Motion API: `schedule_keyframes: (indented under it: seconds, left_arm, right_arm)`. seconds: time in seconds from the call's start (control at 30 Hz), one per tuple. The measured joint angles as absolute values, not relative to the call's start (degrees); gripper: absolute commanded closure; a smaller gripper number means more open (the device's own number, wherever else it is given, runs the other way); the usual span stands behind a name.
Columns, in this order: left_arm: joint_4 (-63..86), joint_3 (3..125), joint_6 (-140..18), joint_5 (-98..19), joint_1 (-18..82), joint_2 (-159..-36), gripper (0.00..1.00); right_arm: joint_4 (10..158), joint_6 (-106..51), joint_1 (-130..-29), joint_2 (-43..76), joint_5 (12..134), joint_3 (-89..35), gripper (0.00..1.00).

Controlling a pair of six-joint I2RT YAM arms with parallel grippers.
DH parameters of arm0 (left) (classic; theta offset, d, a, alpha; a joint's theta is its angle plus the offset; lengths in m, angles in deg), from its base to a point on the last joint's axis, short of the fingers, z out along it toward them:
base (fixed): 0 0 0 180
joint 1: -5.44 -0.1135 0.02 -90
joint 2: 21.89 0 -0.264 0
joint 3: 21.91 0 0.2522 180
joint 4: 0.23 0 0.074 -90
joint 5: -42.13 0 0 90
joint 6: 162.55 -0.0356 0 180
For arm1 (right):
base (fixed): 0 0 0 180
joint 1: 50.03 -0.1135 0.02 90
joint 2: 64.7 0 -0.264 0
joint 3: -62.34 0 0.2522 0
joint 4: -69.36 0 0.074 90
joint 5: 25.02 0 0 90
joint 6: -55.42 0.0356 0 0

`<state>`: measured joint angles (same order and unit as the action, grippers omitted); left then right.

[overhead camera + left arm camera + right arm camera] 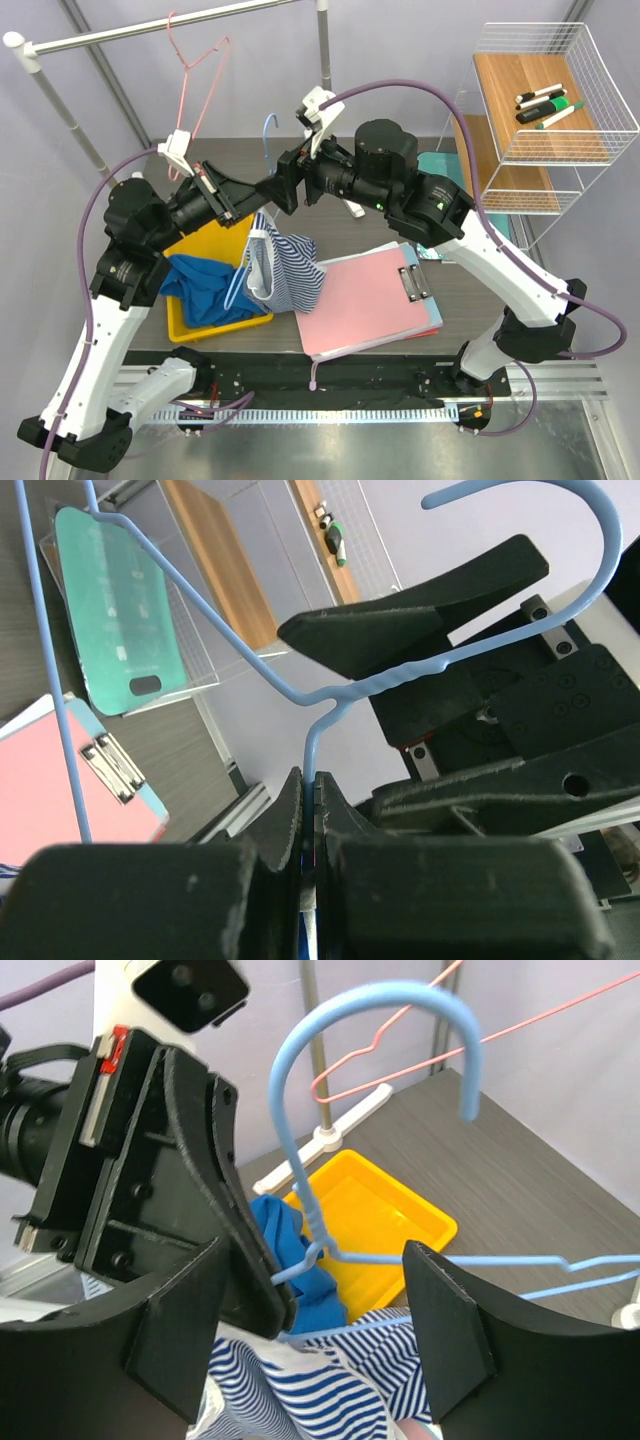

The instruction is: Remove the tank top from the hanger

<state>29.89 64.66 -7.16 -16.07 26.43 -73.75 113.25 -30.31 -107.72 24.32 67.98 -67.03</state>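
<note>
The light-blue wire hanger (268, 128) is held up over the table, and the blue-and-white striped tank top (290, 268) hangs from its lower wire. My left gripper (258, 197) is shut on the hanger, its pads pinching the wire (308, 780) just below the twisted neck. My right gripper (273, 189) faces it from the right and is open. Its fingers (445, 1330) straddle the hanger neck (312, 1215) without touching it, and the tank top (320, 1390) lies just below them. The hook (400, 1000) points up, free of the rail.
A yellow tray (215, 245) holding a blue cloth (205, 290) sits under the left arm. A pink clipboard (370, 295) lies at centre right. A pink hanger (195, 75) hangs on the rail (150, 30). A wire basket rack (545, 95) stands at the right.
</note>
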Motion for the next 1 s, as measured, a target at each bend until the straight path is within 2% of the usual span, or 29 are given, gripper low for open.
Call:
schedule_keyframes:
  seconds: [0.33,0.53,0.67,0.7,0.73,0.83,0.87,0.93,1.0]
  left_arm:
    - [30.1,64.5,-7.1,-14.5,26.4,-73.7,1.0]
    - [29.8,64.5,-6.9,-13.1,26.4,-73.7,1.0]
    - [29.6,64.5,-6.9,-12.0,26.4,-73.7,1.0]
    - [29.6,64.5,-6.9,-11.6,26.4,-73.7,1.0]
    - [29.6,64.5,-6.9,-11.4,26.4,-73.7,1.0]
    - [29.9,64.5,-6.8,-10.8,26.4,-73.7,1.0]
    - [30.2,64.5,-6.6,-10.5,26.4,-73.7,1.0]
    - [30.6,64.5,-6.5,-10.2,26.3,-73.8,0.93]
    - [31.1,64.4,-6.5,-9.2,26.4,-73.8,0.76]
  right_arm:
    - [110.3,-30.2,-107.8,24.3,63.6,-67.0,0.45]
    - [108.6,-29.8,-107.8,24.3,64.4,-66.7,0.62]
    - [107.2,-29.4,-108.0,24.5,65.8,-66.3,0.7]
    - [106.7,-29.1,-108.1,24.5,66.1,-65.9,0.74]
    - [106.1,-28.8,-108.1,24.4,66.4,-65.4,0.85]
    - [104.2,-28.1,-108.1,24.3,66.8,-63.7,0.96]
    - [103.8,-28.1,-108.1,23.9,66.7,-62.7,0.97]
    - [102.8,-27.8,-108.0,23.0,66.8,-60.9,0.99]
    - [101.9,-27.0,-108.0,21.8,66.8,-58.7,0.99]
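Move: The blue hanger's hook stem stands just above the left hand's grip on the hanger, about 5 cm ahead of that hand, 2 to its left and 3 up. It is already between the right hand's open jaws, roughly 1 cm ahead, left and above. The striped tank top hangs about 18 cm below the right hand, some 8 back and 4 to its right; the blue tank top lies about 17 cm left, 4 back and 44 below. The blue hanger's hook stem gets pinched by the right hand: it lifts about 2 cm while its wide-open fingers close, shifts a little left and sinks again, ending nearly shut on the wire. The left hand, its fingers still around the shoulder wire below the stem, eases back about 2 cm, turning slightly clockwise. ##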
